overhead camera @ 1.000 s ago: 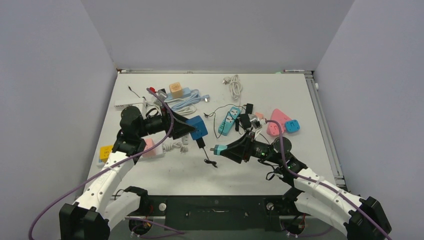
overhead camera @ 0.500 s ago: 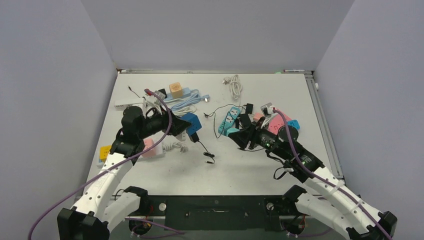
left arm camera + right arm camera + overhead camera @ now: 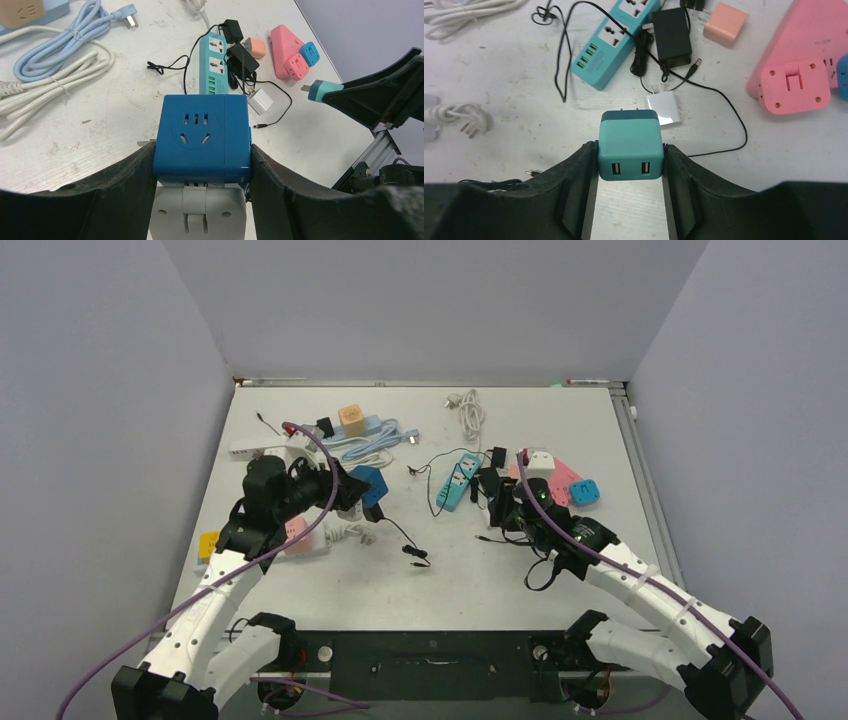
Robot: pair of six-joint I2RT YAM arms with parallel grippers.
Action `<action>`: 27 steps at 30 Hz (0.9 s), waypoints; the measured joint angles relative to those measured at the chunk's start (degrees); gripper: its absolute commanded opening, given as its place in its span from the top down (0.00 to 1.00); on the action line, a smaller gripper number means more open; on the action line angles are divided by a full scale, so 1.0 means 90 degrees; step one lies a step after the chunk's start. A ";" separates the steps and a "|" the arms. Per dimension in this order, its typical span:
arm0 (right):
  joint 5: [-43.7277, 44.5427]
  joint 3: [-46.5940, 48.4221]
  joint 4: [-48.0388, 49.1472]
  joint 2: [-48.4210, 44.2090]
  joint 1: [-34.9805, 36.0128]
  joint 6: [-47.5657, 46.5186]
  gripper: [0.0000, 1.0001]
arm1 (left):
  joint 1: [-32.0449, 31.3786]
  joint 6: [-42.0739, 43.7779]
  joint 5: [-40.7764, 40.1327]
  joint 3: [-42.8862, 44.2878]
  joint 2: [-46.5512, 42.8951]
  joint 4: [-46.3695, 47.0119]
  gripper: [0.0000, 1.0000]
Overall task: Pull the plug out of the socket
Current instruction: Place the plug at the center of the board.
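Observation:
My left gripper (image 3: 201, 151) is shut on the socket, a blue cube (image 3: 202, 134) with outlet holes on its upper face, held above the table at centre left (image 3: 370, 483). A thin black cord (image 3: 397, 533) hangs from the cube down to the table. A white block (image 3: 198, 210) shows just beneath the cube; whether it is joined to it is unclear. My right gripper (image 3: 629, 150) is shut on the plug, a teal charger (image 3: 629, 144) with two USB ports, its prongs pointing away. The plug (image 3: 322, 92) is well apart from the socket, off to the right.
Below the right gripper lie a white charger (image 3: 663, 109), a teal power strip (image 3: 616, 40), a black adapter (image 3: 671, 37), a peach cube (image 3: 725, 21) and a pink socket block (image 3: 796, 85). Coiled blue and white cables (image 3: 65, 45) lie at the back left.
The right gripper has carried the teal plug to the right and toward the back, away from the blue cube. The left gripper has drawn the cube back to the left.

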 measured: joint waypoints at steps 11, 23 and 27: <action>0.0199 -0.0551 0.0627 0.1061 -0.0622 0.0068 0.95 | -0.0015 -0.0002 0.0024 0.0000 0.0005 0.0000 1.00; -0.0243 -0.0889 0.1678 0.1875 -0.1469 -0.0029 0.94 | -0.0044 -0.0005 0.0053 0.0002 0.0005 0.0000 1.00; -0.0350 -0.0920 0.2004 0.2222 -0.1545 -0.0027 0.94 | -0.0051 -0.0005 0.0066 0.0002 0.0005 -0.0002 1.00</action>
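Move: The right gripper holds the teal plug; the bare patch of board it heads for is about 8 cm ahead, 5 cm to its right and 14 cm below. At that same depth, the white charger lies 8 cm straight ahead, the black adapter about 17 cm ahead and 1 cm left, the pink socket some 17 cm ahead and 16 cm right. From the left gripper, the patch is roughly 8 cm ahead, 34 cm right and 20 cm down. Lower the right gripper about 11 cm towards the bare patch beside the white charger, easing it some 6 cm forward and 4 cm right; make most of the rightward shift midway, then keep sinking. Tip the fingers about 10 degrees further down, turn slightly clockwise, and keep the teal plug pinched throughout. ##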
